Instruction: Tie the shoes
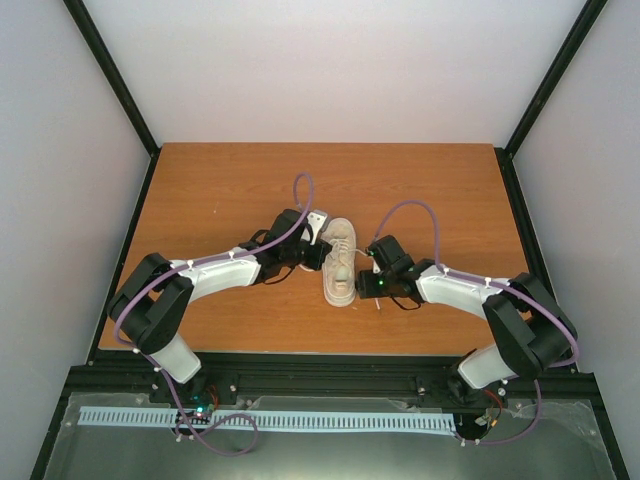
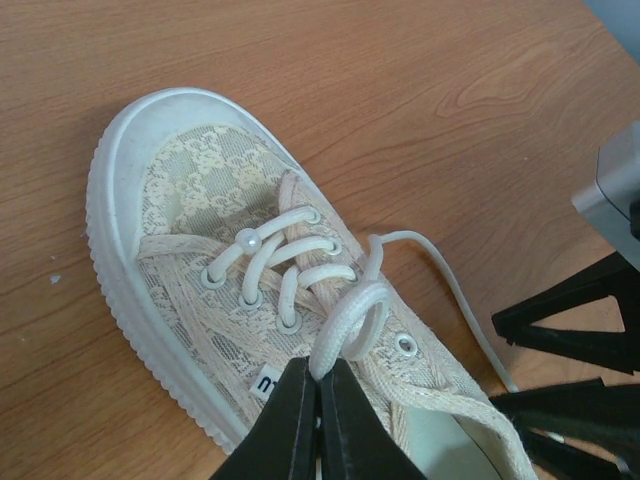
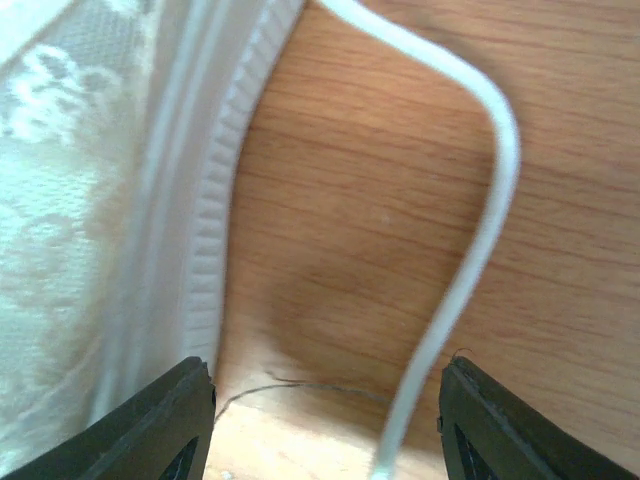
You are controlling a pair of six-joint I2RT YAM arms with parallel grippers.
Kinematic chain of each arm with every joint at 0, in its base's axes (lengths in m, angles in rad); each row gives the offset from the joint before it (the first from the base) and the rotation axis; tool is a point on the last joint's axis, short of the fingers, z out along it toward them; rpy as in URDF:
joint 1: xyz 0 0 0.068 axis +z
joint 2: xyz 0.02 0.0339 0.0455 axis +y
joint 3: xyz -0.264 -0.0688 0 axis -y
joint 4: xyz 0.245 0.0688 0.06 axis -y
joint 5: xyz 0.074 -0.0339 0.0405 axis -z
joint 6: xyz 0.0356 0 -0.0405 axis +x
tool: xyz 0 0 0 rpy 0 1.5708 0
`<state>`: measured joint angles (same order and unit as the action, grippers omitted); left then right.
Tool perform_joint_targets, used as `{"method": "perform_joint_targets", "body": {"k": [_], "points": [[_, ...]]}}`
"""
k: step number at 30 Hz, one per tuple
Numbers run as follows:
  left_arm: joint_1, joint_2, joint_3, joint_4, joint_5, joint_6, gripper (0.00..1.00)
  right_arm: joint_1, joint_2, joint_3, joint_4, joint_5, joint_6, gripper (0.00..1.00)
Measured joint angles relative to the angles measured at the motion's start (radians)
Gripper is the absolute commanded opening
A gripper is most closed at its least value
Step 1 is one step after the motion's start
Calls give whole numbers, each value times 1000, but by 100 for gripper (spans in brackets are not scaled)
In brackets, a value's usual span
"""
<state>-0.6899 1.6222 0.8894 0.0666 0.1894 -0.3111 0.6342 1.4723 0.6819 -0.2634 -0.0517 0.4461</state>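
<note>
The cream lace-patterned shoe (image 1: 340,264) lies mid-table, toe away from the arms. In the left wrist view the shoe (image 2: 190,200) fills the frame. My left gripper (image 2: 322,378) is shut on the base of a white lace loop (image 2: 358,312) standing over the upper eyelets. Its place from above is the shoe's left side (image 1: 320,254). My right gripper (image 1: 373,278) sits low at the shoe's right side. Its jaws (image 3: 325,405) are open, with the ribbed sole (image 3: 215,210) by the left finger (image 3: 180,410). A loose lace strand (image 3: 478,250) runs down between the fingers, untouched.
The wooden table (image 1: 220,190) is ringed by a black frame and white walls. My right gripper's black fingers (image 2: 570,320) show at the right edge of the left wrist view, next to a free lace end (image 2: 455,285) trailing across the wood.
</note>
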Motion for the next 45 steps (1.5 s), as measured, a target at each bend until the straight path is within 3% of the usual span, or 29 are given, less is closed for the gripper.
{"method": "perform_joint_targets", "body": {"k": [13,15,18,20,25,29,34,42,43,45], "points": [[0,0,-14,21,31,0,1,2,75,42,-50,181,78,37],[0,0,-18,24,34,0,1,2,86,48,-41,195,80,28],[0,0,-23,32,40,0,1,2,101,53,-29,227,88,8],[0,0,-27,37,41,0,1,2,106,55,-26,248,101,3],[0,0,-35,51,43,0,1,-2,96,55,-49,298,117,3],[0,0,-43,65,47,0,1,-72,33,50,-57,290,95,3],[0,0,-48,91,56,0,1,-232,15,123,-5,128,28,3],[0,0,-71,127,72,1,1,-231,185,448,122,-257,-25,4],[0,-1,-75,129,72,1,1,-222,201,473,135,-299,-25,9],[0,-4,-85,134,73,0,1,-192,217,496,150,-372,-29,39]]}}
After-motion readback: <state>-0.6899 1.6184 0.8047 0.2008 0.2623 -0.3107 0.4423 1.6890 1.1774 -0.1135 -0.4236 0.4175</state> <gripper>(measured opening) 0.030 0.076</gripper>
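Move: The loose lace to be gripped runs between the right hand's open fingers, about 3 cm to its right, 2 cm ahead and 2 cm down. The shoe's middle is roughly 8 cm left of that hand and 6 cm ahead, level in height; the lace loop is about 10 cm left, 9 ahead and 6 up. From the left hand, which holds that loop, the loose lace is some 13 cm right, 7 back and 8 down. The right hand eases right and forward, pinches the loose lace, then lifts it about 15 cm, sweeping forward-left. ##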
